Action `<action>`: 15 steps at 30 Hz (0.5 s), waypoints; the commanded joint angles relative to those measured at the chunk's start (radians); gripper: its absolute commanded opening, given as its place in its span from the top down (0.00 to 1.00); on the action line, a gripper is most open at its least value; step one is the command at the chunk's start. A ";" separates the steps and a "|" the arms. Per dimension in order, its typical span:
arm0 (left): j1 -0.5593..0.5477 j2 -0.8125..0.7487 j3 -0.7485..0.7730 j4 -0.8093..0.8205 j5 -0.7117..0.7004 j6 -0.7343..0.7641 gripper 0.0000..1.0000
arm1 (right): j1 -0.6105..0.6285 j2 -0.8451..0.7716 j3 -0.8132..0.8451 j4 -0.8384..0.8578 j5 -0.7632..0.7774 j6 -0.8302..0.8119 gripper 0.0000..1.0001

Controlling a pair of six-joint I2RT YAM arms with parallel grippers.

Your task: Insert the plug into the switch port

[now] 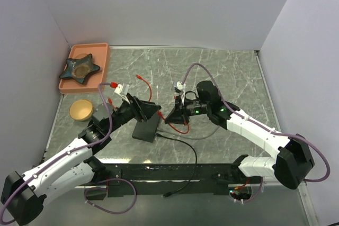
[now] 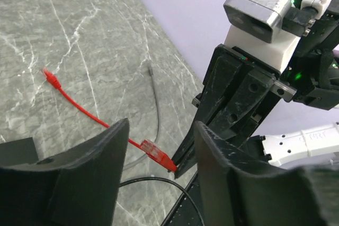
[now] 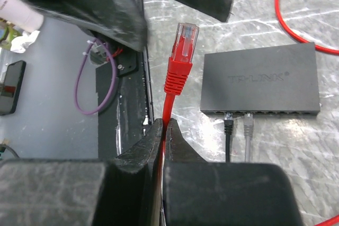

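The plug [image 3: 183, 43] is a clear connector with a red boot on a red cable. My right gripper [image 3: 164, 125] is shut on that cable just behind the boot, so the plug sticks out past its tips. In the left wrist view the plug [image 2: 155, 152] hangs in the gap of my open left gripper [image 2: 161, 125], touching neither finger. The black switch [image 3: 259, 78] lies flat to the plug's left, with its ports [image 3: 278, 111] along the right edge. From above, both grippers [image 1: 151, 108] [image 1: 170, 117] meet over the switch [image 1: 146, 129].
A black cable [image 3: 228, 130] and a grey cable [image 3: 247, 130] are plugged into the switch. The red cable's other end [image 2: 50, 76] lies on the marble. An orange tray [image 1: 104, 64] holding a star-shaped dish [image 1: 79, 69] and a tan bowl [image 1: 81, 109] sit at far left.
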State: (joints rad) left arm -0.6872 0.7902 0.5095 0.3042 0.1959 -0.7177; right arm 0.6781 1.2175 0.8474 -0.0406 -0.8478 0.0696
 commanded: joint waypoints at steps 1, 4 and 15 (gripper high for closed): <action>0.008 0.012 -0.014 0.102 0.053 0.000 0.47 | 0.003 -0.042 -0.011 0.077 -0.051 0.007 1.00; 0.009 0.026 -0.017 0.125 0.071 -0.006 0.51 | 0.003 -0.050 -0.014 0.085 -0.066 0.012 1.00; 0.009 0.069 -0.016 0.193 0.129 -0.029 0.99 | 0.001 -0.064 -0.016 0.094 -0.066 0.026 1.00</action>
State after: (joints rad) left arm -0.6811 0.8513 0.4931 0.4126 0.2867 -0.7345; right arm 0.6781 1.1782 0.8291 0.0029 -0.8864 0.0914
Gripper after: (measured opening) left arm 0.226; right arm 0.019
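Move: The red plug sticks out past the right hand's shut fingers, which hold its cable: from that hand it is about 4 cm to the left, 2 cm ahead and 1 cm higher. From the open left hand it lies some 2 cm to the right, level fore and aft, and about 2 cm below. The switch lies on the table, about 3 cm ahead of the left hand, 4 cm to its left and 21 cm down. The black plug in the switch is 3 cm back, 2 cm to the left hand's right and 22 cm below. The left fingers close from well open to a narrow gap around the clear head of the red plug, starting to pinch it from both sides, while that hand eases just over 1 cm right onto the plug. The right hand keeps its grip on the cable just behind and brings the plug up about 1.5 cm and back about 1 cm, into the closing fingers. ##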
